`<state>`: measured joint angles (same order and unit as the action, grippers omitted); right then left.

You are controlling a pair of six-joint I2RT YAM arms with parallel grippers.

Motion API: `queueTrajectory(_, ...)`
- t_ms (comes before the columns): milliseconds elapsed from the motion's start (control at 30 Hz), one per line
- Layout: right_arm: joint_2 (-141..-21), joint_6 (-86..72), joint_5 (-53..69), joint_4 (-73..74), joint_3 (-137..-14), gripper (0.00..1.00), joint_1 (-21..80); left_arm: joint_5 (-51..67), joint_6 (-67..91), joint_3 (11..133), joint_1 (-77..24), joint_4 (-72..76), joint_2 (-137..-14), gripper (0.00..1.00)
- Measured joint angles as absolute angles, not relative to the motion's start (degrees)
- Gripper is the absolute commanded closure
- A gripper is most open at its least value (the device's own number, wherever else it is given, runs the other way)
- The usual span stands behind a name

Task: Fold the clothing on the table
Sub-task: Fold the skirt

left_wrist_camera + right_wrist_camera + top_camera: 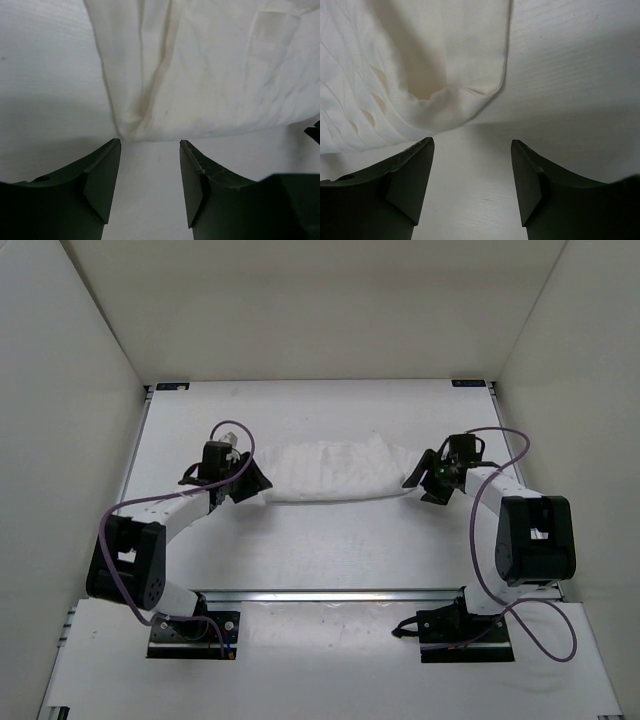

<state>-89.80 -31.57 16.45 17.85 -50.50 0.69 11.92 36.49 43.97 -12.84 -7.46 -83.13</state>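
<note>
The clothing (330, 470) is a white creased garment lying as a long, narrow folded band across the middle of the table (330, 550). My left gripper (250, 483) sits at the band's left end, open. In the left wrist view the clothing (200, 65) ends just beyond the left gripper (150, 142), with only bare table between the jaws. My right gripper (418, 483) is at the band's right end, also open. In the right wrist view a rounded corner of the clothing (395, 60) lies just ahead of the right gripper (472, 141), with nothing between the jaws.
White enclosure walls (60, 390) surround the table on the left, right and back. A metal rail (340, 595) runs along the near edge, with both arm bases (195, 635) on the near side of it. Purple cables (520, 455) loop off each arm.
</note>
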Motion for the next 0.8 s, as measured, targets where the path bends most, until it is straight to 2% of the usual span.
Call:
queueTrajectory(67, -89.9, -31.7, 17.3, 15.6, -49.1, 0.41, 0.6, 11.3, 37.0, 41.5, -12.9, -6.4, -83.2, 0.39)
queueTrajectory(233, -89.8, -32.5, 18.9, 7.9, -46.5, 0.64, 0.6, 9.8, 38.5, 39.2, -13.8, -3.4, -84.1, 0.4)
queueTrajectory(267, -89.7, -32.8, 19.2, 6.1, -45.7, 0.75, 0.6, 9.7, 38.7, 39.1, -14.3, -2.6, -84.3, 0.42)
queueTrajectory(300, -89.4, -32.9, 19.6, 4.6, -44.9, 0.92, 0.4, 9.6, 39.0, 39.0, -14.7, -2.0, -84.5, 0.45)
queueTrajectory(333, -89.2, -33.1, 20.4, 3.2, -44.3, 0.97, 0.1, 9.5, 39.2, 39.0, -15.1, -1.1, -84.7, 0.46)
queueTrajectory(400, -89.2, -34.3, 21.2, 1.3, -44.1, 1.0, -1.0, 9.5, 39.8, 39.0, -15.7, 0.2, -85.0, 0.58)
queueTrajectory(500, -90.0, -35.1, 22.7, -1.3, -45.3, 1.0, -2.5, 9.4, 40.3, 39.1, -16.3, 2.2, -85.3, 0.7)
queueTrajectory(633, -94.5, -35.9, 25.2, -3.6, -49.5, 1.0, -3.4, 9.6, 40.8, 39.1, -16.3, 4.4, -87.8, 1.0)
queueTrajectory(800, -100.6, -35.8, 28.8, -3.9, -54.3, 1.0, -3.4, 11.0, 41.0, 39.1, -16.3, 7.4, -92.7, 1.0)
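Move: The skirt's near-left corner lies about 6 cm below the left hand and 2 cm to its right; its far-left corner is roughly 13 cm ahead and 1 cm to the right, equally low. From the right hand, the loose flap on the skirt's right side lies some 7 cm ahead, 3 cm left and 4 cm down. Its near-right corner is about 1 cm ahead and 1 cm left, and the raised tip at the far edge about 13 cm ahead and 9 cm left. Downward some 5 cm and slightly right goes the left hand, after a short dip back, shutting its empty fingers on the way and bringing the closed tips down onto the skirt just inside the near-left corner. The right hand shuts its fingers by the near-right corner, then travels forward about 8 cm over the loose right flap, rising a little as the fingertips tilt outward by roughly 15 degrees. ##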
